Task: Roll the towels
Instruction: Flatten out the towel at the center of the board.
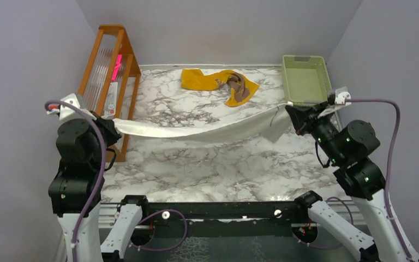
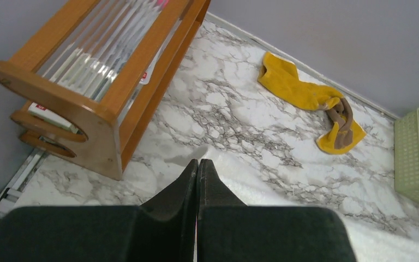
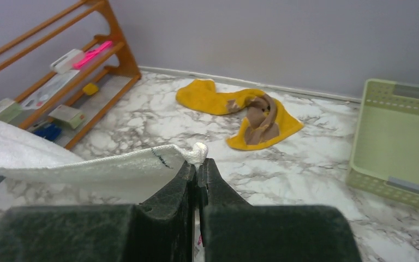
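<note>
The cream-white towel (image 1: 196,130) hangs stretched in the air between my two grippers, sagging a little in the middle above the marble table. My left gripper (image 1: 114,124) is shut on its left corner; in the left wrist view the tips (image 2: 198,164) are pressed together with white cloth (image 2: 283,191) trailing off to the right. My right gripper (image 1: 293,113) is shut on the right corner, a bunched white tip poking out above the jaws (image 3: 197,164). The mustard yellow towel (image 1: 202,80) lies crumpled at the back of the table. Brown patches show on its rumpled right end.
A wooden rack (image 1: 106,71) with small items stands at the back left, close to my left arm. The pale green plastic basket (image 1: 305,82) sits at the back right, just beyond my right gripper. Grey walls close in the table on three sides.
</note>
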### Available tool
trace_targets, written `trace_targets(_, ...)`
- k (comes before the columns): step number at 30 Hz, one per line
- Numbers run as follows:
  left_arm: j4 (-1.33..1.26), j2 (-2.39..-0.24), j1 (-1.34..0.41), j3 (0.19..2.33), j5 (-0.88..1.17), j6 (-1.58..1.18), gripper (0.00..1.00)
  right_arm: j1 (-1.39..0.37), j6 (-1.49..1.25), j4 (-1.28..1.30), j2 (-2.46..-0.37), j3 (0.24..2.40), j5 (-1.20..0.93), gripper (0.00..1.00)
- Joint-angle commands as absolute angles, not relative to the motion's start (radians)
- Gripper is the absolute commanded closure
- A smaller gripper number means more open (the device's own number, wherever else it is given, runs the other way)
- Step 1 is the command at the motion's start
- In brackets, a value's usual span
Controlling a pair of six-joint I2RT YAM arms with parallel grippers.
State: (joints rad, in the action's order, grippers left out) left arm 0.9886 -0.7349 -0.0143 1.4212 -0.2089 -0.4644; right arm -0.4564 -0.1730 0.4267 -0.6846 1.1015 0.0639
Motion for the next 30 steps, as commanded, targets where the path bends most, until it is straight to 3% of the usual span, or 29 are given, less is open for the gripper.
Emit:
trace_targets(1, 1.055, -0.700, -0.036, 1.439, -0.303, -0.526, 1.00, -0.459, -0.201, 0.469, -0.562, 1.071, -0.079, 0.99)
trace_targets(7, 1.001, -0.884, -0.044, 1.352, -0.243, -0.458, 1.00, -0.459, -0.249, 0.446, -0.689, 1.016, 0.040, 0.99)
trace_targets(11, 0.822, -1.037, -0.044, 1.119, -0.229, -0.430, 1.00, -0.458, -0.258, 0.252, -0.760, 0.833, 0.146, 0.99)
trace_targets(16, 0.618, -1.297, -0.044, 1.043, -0.261, -0.467, 1.00, -0.456, -0.306, 0.053, -1.011, 0.726, 0.307, 0.99)
trace_targets(24, 0.542, -1.787, -0.044, 1.351, -0.306, -0.477, 1.00, -0.331, -0.377, -0.276, -1.513, 0.797, 0.253, 0.99)
trace_targets(30, 0.542, -1.982, -0.043, 1.614, -0.372, -0.418, 1.00, -0.296, -0.300, -0.282, -1.760, 1.016, 0.262, 0.99)
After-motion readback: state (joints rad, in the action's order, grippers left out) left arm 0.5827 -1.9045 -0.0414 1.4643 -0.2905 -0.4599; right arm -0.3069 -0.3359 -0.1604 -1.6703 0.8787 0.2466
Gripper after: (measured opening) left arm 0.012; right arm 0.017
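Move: The white towel already hangs in the air between both closed grippers, each holding a far corner. The left corner's landing spot on the board lies about 27 cm ahead of the left hand and 37 cm below; the yellow towel is roughly 41 cm ahead, 25 cm to its right, the rack some 22 cm ahead, 15 cm to its left. The right landing spot is about 20 cm ahead of the right hand and 37 cm below, with the yellow towel 38 cm ahead, 16 cm left, and the green bin 38 cm ahead, 19 cm right. Slightly back first, a last 2–3 cm of backswing, then both hands sweep down about 30 cm and out over the board together, the left finishing with a nearly level forward pull towards the rack's far end, the right stopping short of the yellow towel. The fingers tip down some 35–40 degrees, the right hand also turning clockwise, and both keep their pinch on the corners. ##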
